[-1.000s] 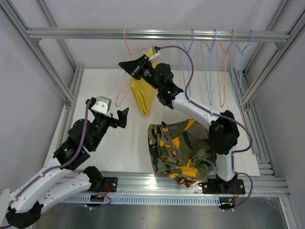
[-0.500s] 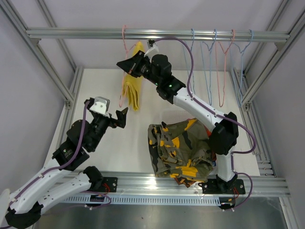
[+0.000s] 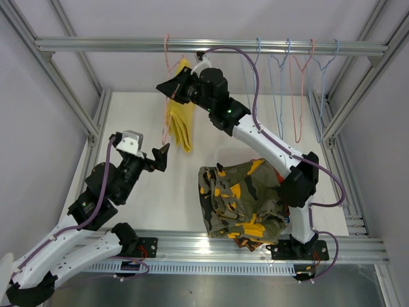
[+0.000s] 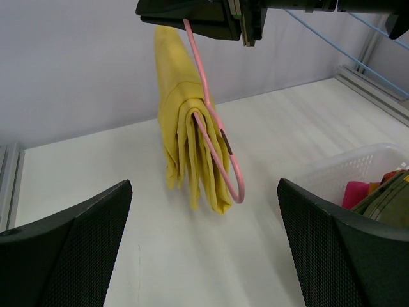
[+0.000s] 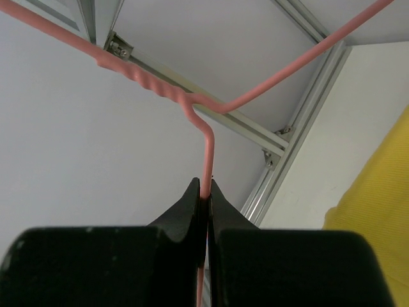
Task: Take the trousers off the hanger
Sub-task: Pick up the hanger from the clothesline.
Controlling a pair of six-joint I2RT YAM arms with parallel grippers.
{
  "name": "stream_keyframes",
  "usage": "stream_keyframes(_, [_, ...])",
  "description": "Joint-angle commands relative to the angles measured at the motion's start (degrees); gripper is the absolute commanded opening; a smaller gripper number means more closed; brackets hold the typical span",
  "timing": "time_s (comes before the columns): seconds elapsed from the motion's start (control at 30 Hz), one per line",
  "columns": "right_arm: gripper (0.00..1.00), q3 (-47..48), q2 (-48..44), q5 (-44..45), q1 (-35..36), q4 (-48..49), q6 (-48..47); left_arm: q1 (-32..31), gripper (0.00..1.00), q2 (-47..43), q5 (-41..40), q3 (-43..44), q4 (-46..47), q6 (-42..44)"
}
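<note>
Plain yellow trousers [image 3: 179, 125] hang folded over a pink hanger [image 3: 165, 115] below the rail. My right gripper [image 3: 167, 89] is shut on the hanger's wire under its hook. The right wrist view shows the pink hanger [image 5: 207, 144] pinched between the closed tips of the right gripper [image 5: 203, 187], with the yellow trousers [image 5: 383, 211] at the right edge. My left gripper [image 3: 163, 153] stands wide open, lower and to the left of the cloth, touching nothing. In its wrist view the yellow trousers [image 4: 182, 141] and pink hanger [image 4: 223, 153] hang ahead of the left gripper [image 4: 203, 188].
A white basket [image 4: 332, 173] at the near right holds a heap of camouflage trousers [image 3: 243, 198]. Several bare blue and pink hangers [image 3: 287, 83] hang on the aluminium rail [image 3: 115, 45] to the right. Frame posts [image 3: 64, 83] flank both sides.
My right gripper has turned and carried the hanger left, so the hanger now shows edge-on and the yellow trousers swung left. My left gripper shifted slightly left, away from them, still open.
</note>
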Motion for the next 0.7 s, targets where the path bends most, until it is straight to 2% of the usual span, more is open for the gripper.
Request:
stream_keyframes(0.0, [0.00, 10.98, -4.29, -9.94, 1.02, 11.99, -13.57, -0.43, 0.99, -0.36, -0.81, -0.70, 1.98, 1.24])
stream_keyframes(0.5, [0.00, 16.70, -2.97, -11.69, -3.72, 10.31, -9.98, -0.35, 1.00, -0.36, -1.69, -0.79, 2.15, 1.77])
stream_keyframes(0.67, [0.00, 9.88, -5.86, -11.61, -3.72, 12.85, -9.88, -0.35, 0.99, -0.97, -2.13, -0.88, 2.33, 2.03])
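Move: The right gripper is already shut on the pink hanger's near shoulder. The clothesline where its hook hangs is about 6 cm ahead, level sideways and some 10 cm above. The yellow trousers drape from the hanger, their middle roughly 6 cm ahead, 5 cm right and 12 cm below; the nearest empty blue hanger is 33 cm right and 6 cm ahead. From the left hand that hook spot lies some 21 cm ahead, 6 cm right and 17 cm up. Keep the right gripper shut on the pink hanger and lift it about 5 cm, easing in slowly and then rising quickly, to bring the hook up off the clothesline. Shift about 2.5 cm to the right meanwhile, and tip the fingers some 10 degrees upward with a slight counter-clockwise turn. Hold that height at the end. ##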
